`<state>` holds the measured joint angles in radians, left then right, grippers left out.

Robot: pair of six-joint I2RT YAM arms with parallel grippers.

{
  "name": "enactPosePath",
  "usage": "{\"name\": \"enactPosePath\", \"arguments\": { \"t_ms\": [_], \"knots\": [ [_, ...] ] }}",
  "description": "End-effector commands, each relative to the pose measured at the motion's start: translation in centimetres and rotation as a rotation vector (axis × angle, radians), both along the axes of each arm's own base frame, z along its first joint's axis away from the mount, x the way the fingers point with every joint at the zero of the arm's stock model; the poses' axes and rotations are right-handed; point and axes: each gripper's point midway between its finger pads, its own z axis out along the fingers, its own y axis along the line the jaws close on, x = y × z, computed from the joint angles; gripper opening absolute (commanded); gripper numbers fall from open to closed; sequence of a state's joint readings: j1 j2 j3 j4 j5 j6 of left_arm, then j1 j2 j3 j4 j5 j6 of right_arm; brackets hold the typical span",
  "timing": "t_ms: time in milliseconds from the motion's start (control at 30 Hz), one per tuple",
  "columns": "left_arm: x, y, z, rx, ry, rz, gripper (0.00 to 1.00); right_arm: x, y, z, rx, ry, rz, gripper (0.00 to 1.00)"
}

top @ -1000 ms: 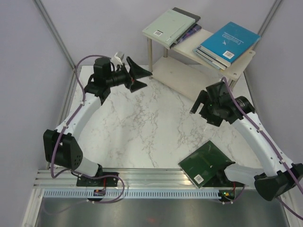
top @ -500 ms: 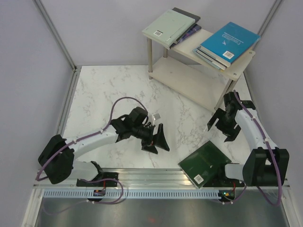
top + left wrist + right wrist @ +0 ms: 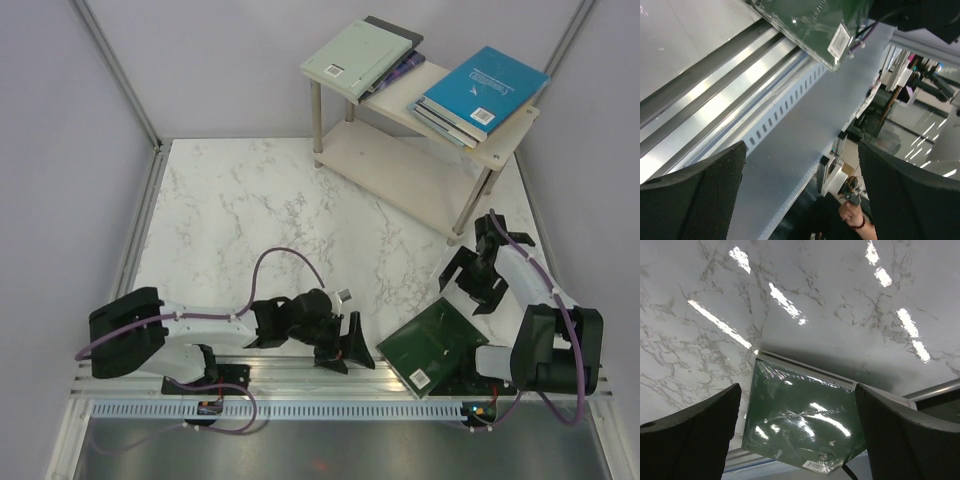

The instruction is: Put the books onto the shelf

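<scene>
One dark green book (image 3: 430, 348) in shiny wrap lies tilted at the table's near edge, partly over the rail and against the right arm's base. The other books sit on the shelf (image 3: 400, 178): a pale mint stack (image 3: 355, 55) on the left of its top board and a cyan stack (image 3: 485, 88) on the right. My left gripper (image 3: 358, 345) is open, low at the near edge, just left of the green book, whose corner (image 3: 810, 22) shows at the top of the left wrist view. My right gripper (image 3: 470, 285) hangs open just beyond the green book (image 3: 805, 420), with nothing between its fingers.
An aluminium rail (image 3: 300, 372) and a slotted cable duct (image 3: 300, 408) run along the near edge. Grey walls with metal posts close in the marble table (image 3: 260, 220) on the left, right and back. The shelf's thin legs (image 3: 317, 120) stand at the far right.
My left arm swung from the far left across the table down to the near edge, beside the green book. My right gripper drew back and lowered towards that book. Both stayed open.
</scene>
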<state>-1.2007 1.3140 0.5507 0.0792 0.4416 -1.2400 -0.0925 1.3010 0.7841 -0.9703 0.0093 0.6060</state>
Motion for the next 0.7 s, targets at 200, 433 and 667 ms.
{"name": "enactPosePath", "arguments": {
  "t_ms": [200,433,667],
  "knots": [
    [4.2,-7.1,-2.0,-0.044,0.039,0.425,0.95,1.0,3.1,0.3,0.169,-0.133,-0.024,0.96],
    [3.4,-12.7,-5.5,0.054,0.071,0.527,0.94,-0.9,5.1,-1.2,0.257,-0.056,-0.111,0.96],
    [-0.1,-14.2,-8.3,0.128,0.122,0.620,0.92,0.3,5.8,-1.0,0.300,-0.062,-0.136,0.96]
  ]
}}
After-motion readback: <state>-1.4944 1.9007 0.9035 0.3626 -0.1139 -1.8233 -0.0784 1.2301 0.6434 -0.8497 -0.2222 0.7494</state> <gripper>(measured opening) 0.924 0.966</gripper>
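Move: The green book lies flat with its middle about 15 cm right of the left hand, 3 cm farther out and roughly 8 cm lower. From the right hand the book's middle is some 13 cm back, 9 cm to the left and 4 cm lower. The foot of the shelf's near post stands about 12 cm ahead of the right hand and 4 cm to its left. The green book's near-left edge is met by the left hand's open jaws: the hand first sinks about 5 cm while easing right, then sweeps level to the right, some 15 cm in all, turning nearly 30 degrees counter-clockwise and working one finger under the edge, the other above. The wide-open right hand shifts about 5 cm left towards the book's far corner, its fingertips tilting left. ##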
